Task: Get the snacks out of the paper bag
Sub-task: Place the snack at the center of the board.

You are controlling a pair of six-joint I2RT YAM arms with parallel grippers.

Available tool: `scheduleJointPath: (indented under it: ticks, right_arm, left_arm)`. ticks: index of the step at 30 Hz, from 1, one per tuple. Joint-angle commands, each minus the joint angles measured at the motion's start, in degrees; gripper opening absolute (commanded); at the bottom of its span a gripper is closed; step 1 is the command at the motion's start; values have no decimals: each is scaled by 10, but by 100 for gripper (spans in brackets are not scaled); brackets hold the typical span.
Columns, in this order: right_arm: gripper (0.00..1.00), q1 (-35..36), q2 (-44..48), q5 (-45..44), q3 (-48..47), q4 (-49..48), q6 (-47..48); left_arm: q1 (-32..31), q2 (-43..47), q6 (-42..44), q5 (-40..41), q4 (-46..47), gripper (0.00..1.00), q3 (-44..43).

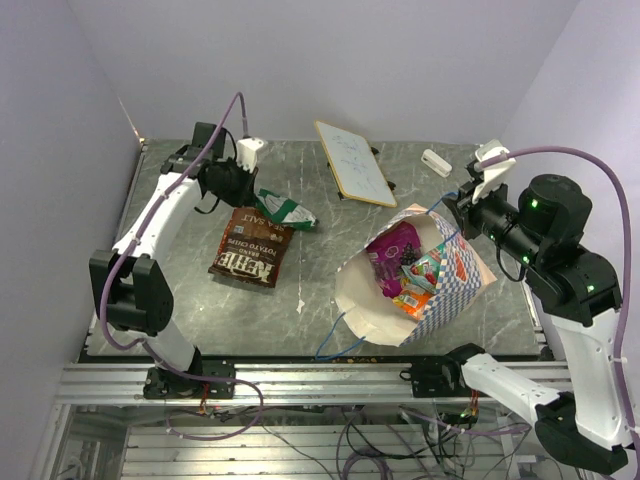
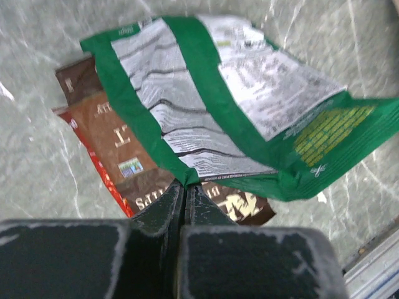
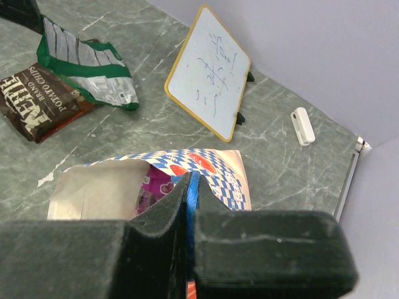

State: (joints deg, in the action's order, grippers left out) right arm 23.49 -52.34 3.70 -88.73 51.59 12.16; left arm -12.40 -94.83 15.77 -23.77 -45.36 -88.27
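The blue-and-white checkered paper bag (image 1: 440, 300) stands open and tilted at the right of the table, cream inside showing. A magenta snack (image 1: 393, 250) and an orange-teal one (image 1: 425, 282) sit in its mouth. My right gripper (image 3: 192, 180) is shut on the bag's blue cord handle (image 3: 194, 190), above the bag (image 3: 215, 167) and the magenta packet (image 3: 154, 187). My left gripper (image 2: 186, 185) is shut on a corner of a green snack packet (image 2: 218, 93), held just over a brown chips packet (image 2: 118, 146) that lies flat on the table (image 1: 250, 250).
A small whiteboard (image 1: 354, 162) stands propped at the back centre, with a white eraser-like block (image 1: 436, 162) to its right. The bag's second blue cord (image 1: 335, 335) trails toward the table's near edge. Walls close in at the back and sides.
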Motion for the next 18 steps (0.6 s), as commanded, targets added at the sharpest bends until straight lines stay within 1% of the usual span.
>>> scheduleJointPath:
  ticks: [1,4,6,8,10,12,15,18]
  right_arm:
    - [0,1,-8,17,-18,-21,15]
    - [0,1,-14,21,-16,-26,19]
    - [0,1,-15,25,-10,-30,22]
    - [0,1,-16,26,-5,-33,24]
    - [0,1,-18,29,-4,-35,27]
    - [0,1,-22,31,-4,-36,29]
    - [0,1,-23,31,-3,-39,32]
    - [0,1,-20,31,1,-40,32]
  left_arm:
    - [12,54,25,23,17,7,57]
    - [28,88,-3,88,55,7,109]
    - [45,102,-41,144,93,7,135]
    - [64,111,-70,150,112,7,145]
    - [78,121,-110,186,146,7,160]
    - [92,130,-138,180,175,7,171]
    - [97,130,-175,192,201,7,188]
    - [102,117,-211,202,207,7,200]
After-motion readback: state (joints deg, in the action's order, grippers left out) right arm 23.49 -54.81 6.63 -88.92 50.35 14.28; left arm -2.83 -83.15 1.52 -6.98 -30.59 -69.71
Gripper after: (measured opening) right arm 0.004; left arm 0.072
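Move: The brown chips bag, top of the snack stack, has its middle about 6 cm back and 2 cm left of the left hand, some 16 cm below it; the green snack bag already hangs pinched from these fingers. The whiteboard stands roughly 22 cm ahead and 27 cm right, the paper bag some 20 cm back and 38 cm right. From the right hand, the brown chips bag is about 9 cm ahead, 40 cm left and 38 cm down. The green snack bag, still pinched by its corner, is drawn leftward over the far part of the brown chips bag. The left hand first eases back and down a couple of centimetres, then sweeps left to about 11 cm in all, regaining its forward reach while turning counter-clockwise some 30 degrees. The right hand keeps its pinch on the paper bag's blue handle, drifting slightly left and forward. ##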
